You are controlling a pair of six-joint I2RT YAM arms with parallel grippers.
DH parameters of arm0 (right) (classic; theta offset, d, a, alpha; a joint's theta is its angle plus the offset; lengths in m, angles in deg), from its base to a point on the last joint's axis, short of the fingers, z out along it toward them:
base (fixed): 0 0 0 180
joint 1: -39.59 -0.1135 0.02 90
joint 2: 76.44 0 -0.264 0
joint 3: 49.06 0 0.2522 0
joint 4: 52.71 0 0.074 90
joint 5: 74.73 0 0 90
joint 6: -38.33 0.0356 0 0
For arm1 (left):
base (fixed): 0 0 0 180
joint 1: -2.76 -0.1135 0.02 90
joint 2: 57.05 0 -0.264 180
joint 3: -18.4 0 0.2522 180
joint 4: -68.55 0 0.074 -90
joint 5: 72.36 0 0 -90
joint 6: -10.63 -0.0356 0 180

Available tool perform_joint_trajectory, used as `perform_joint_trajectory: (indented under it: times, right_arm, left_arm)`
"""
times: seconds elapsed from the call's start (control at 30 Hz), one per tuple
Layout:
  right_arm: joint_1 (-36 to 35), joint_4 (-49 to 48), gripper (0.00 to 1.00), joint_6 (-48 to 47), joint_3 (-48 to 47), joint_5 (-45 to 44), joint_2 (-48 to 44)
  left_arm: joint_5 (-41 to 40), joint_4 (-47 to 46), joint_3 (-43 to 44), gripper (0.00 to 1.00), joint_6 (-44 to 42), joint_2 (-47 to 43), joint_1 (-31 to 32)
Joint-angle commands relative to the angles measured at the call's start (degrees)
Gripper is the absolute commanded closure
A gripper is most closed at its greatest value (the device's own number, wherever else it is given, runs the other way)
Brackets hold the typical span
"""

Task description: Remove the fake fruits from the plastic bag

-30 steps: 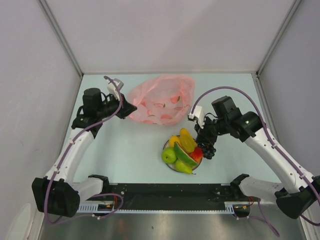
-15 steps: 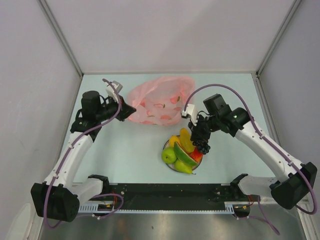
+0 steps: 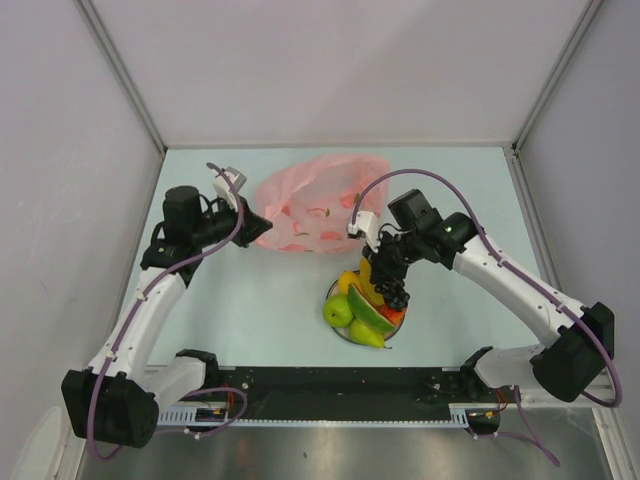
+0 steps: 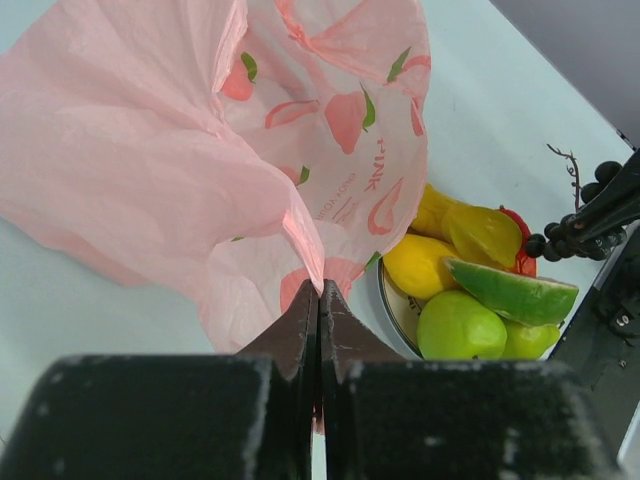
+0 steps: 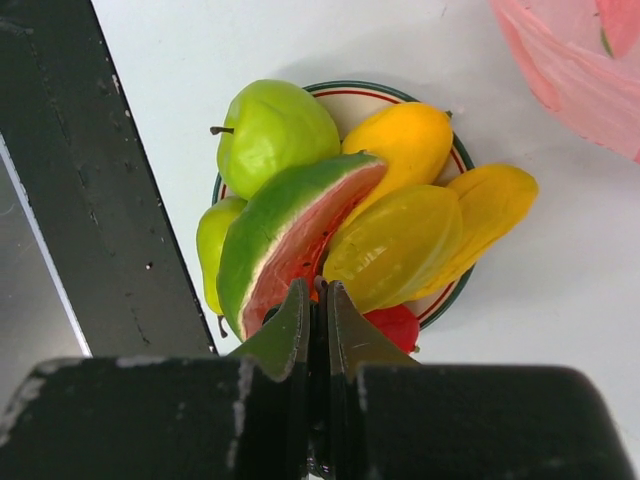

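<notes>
The pink plastic bag (image 3: 320, 205) lies crumpled at the back of the table. My left gripper (image 3: 260, 226) is shut on its near-left edge (image 4: 320, 285). A white plate (image 3: 338, 331) holds the fake fruits: green apple (image 5: 275, 130), pear (image 5: 214, 245), watermelon slice (image 5: 285, 235), yellow-orange mangoes (image 5: 405, 150) and star fruit (image 5: 495, 205). My right gripper (image 3: 390, 272) is shut on the stem of the dark grape bunch (image 3: 399, 294), which hangs just over the plate's right side. In the left wrist view the grape bunch (image 4: 562, 240) dangles beside the pile.
A small red fruit (image 5: 395, 325) lies under the yellow ones on the plate. The black base rail (image 3: 330, 385) runs along the near edge. Grey walls close in the table on three sides.
My right arm has swung left, carrying the grape bunch from beside the plate's right rim to over the piled fruit. The left gripper has kept its hold on the bag, barely moving.
</notes>
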State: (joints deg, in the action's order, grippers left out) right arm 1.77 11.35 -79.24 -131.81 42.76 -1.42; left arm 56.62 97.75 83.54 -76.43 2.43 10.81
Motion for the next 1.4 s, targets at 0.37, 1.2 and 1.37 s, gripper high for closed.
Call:
perform_joint_trajectory:
  times: [0.37, 1.2, 1.37]
  right_arm:
    - [-3.5, -5.5, 0.88, 4.5, -2.4, -0.8, 7.3]
    - [-3.6, -11.0, 0.0, 13.4, -10.4, -5.9, 12.1]
    - [-0.9, -12.2, 0.0, 16.7, -14.9, -8.9, 9.4]
  left_arm:
    - [2.1, -1.7, -2.6, 0.99, -1.0, -2.1, -0.4]
    - [1.8, -2.3, -3.2, 1.0, 0.3, -2.0, -0.4]
    - [-2.6, -2.4, 0.2, 1.0, -1.2, 0.5, -0.4]
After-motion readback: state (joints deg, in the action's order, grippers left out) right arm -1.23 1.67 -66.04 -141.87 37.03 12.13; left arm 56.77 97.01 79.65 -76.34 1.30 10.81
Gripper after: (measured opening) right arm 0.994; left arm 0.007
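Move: The grapes are already pinched in my right hand. The fruit plate lies almost straight below it, about 14 cm down and 2 cm to the left, with the watermelon slice across its middle. The yellow fruit lies about 4 cm ahead and 1 cm to the right of the hand, the green apple 8 cm to the left and 1 cm back. From my left hand, which holds the bag, the plate is some 12 cm back, 22 cm to the right and 20 cm below. I lower the grapes about 5 cm onto the heap of fruit, easing 4 cm to the left and slightly forward. At the bottom my right fingers spread wide and let the grapes go, then I lift the empty hand back up some 5 cm while carrying it forward and a little left towards the bag. My left hand keeps its pinch on the bag and sinks about 2 cm. ##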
